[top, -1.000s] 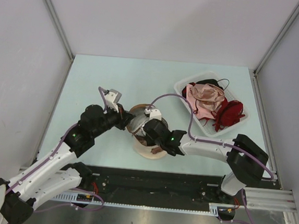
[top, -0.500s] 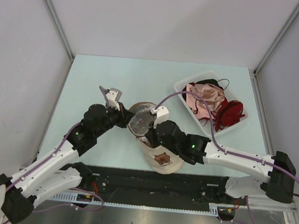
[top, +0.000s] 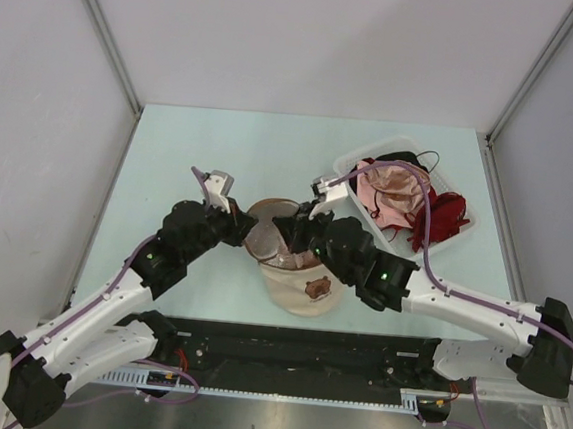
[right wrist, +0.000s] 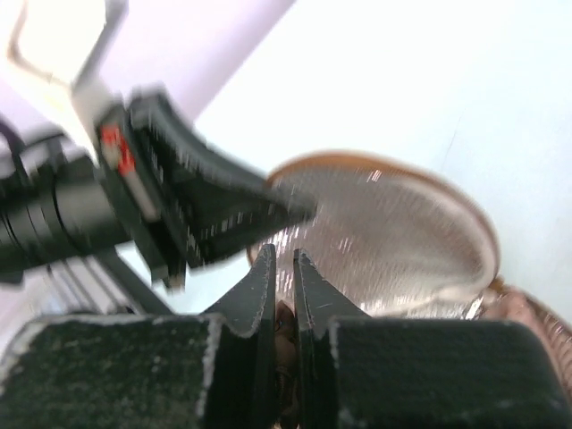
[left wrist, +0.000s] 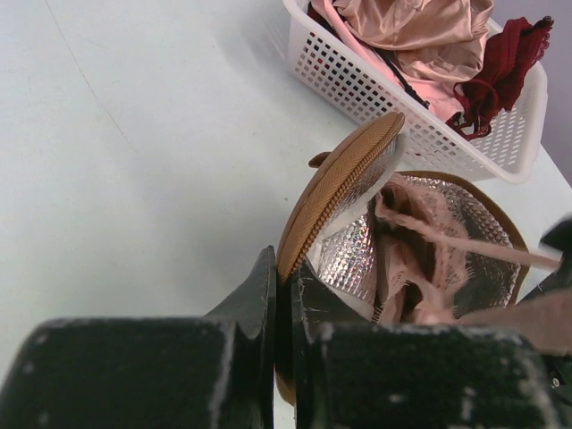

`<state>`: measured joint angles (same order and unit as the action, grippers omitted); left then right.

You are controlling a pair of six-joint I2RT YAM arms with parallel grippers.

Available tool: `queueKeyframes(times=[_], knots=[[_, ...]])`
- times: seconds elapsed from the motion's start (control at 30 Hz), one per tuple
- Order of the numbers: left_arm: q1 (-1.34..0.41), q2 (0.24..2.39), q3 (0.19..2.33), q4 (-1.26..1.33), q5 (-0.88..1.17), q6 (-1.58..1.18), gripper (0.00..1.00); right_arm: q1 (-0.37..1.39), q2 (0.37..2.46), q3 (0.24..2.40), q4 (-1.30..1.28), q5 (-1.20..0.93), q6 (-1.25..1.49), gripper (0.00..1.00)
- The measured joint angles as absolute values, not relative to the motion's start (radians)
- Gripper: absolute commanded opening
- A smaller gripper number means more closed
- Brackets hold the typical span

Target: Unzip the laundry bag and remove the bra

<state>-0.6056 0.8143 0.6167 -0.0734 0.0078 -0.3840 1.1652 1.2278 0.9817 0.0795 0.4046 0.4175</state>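
Note:
The laundry bag (top: 298, 294) stands unzipped mid-table, a beige pouch with a brown label. Its round lid (left wrist: 344, 174) is tipped up, showing the silvery lining (right wrist: 393, 228). My left gripper (left wrist: 284, 270) is shut on the lid's brown zipper rim; from above the left gripper (top: 242, 233) sits at the bag's left side. The bra (left wrist: 407, 259), pale pinkish lace, lies bunched inside the bag, one strap pulled taut to the right. My right gripper (right wrist: 282, 256) is shut on a bit of that fabric; from above the right gripper (top: 289, 229) hovers over the open mouth.
A white perforated tray (top: 347, 166) at the back right holds a pink satin garment (top: 394, 189) and a red-and-black one (top: 442, 218). In the left wrist view the tray (left wrist: 393, 98) stands just behind the lid. The two grippers are close together over the bag.
My right gripper has risen out of the bag, drawing the bra's fabric up. The bag shifted slightly. The left gripper kept its hold on the lid.

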Motion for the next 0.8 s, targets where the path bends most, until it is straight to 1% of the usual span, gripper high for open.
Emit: queueKeyframes(times=[0.23,0.43,0.8], knots=[[-0.606,0.814,0.614,-0.073,0.008,-0.384,0.0,1.075,1.209,0.981,0.184,0.393,0.421,0.0],[-0.606,0.817,0.608,-0.073,0.006,-0.384,0.0,1.004,1.137,0.991,0.242,0.35,0.421,0.0],[-0.607,0.841,0.608,-0.078,0.003,-0.384,0.0,0.958,1.096,1.187,0.356,0.314,0.358,0.0]])
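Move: The pink bra hangs from the right fingers, its middle about 10 cm below that hand and still in the laundry bag. The bag's middle lies some 7 cm back, 5 cm right and 16 cm below the right hand; the white basket stands roughly 20 cm ahead, 29 cm right and 22 cm below. From the left hand, pinching the brown zipper rim, the bra's middle is about 5 cm back, 9 cm right and 3 cm lower. Up, and faster as it goes, the right hand hauls the bra by its pinched strap away from the laundry bag, rising about 22 cm while drifting some 8 cm right and first a little forward. Its shut fingers keep their hold and tip upward as the wrist turns some 35 degrees. The left hand stays nearly in place, still pinching the zipper rim. ##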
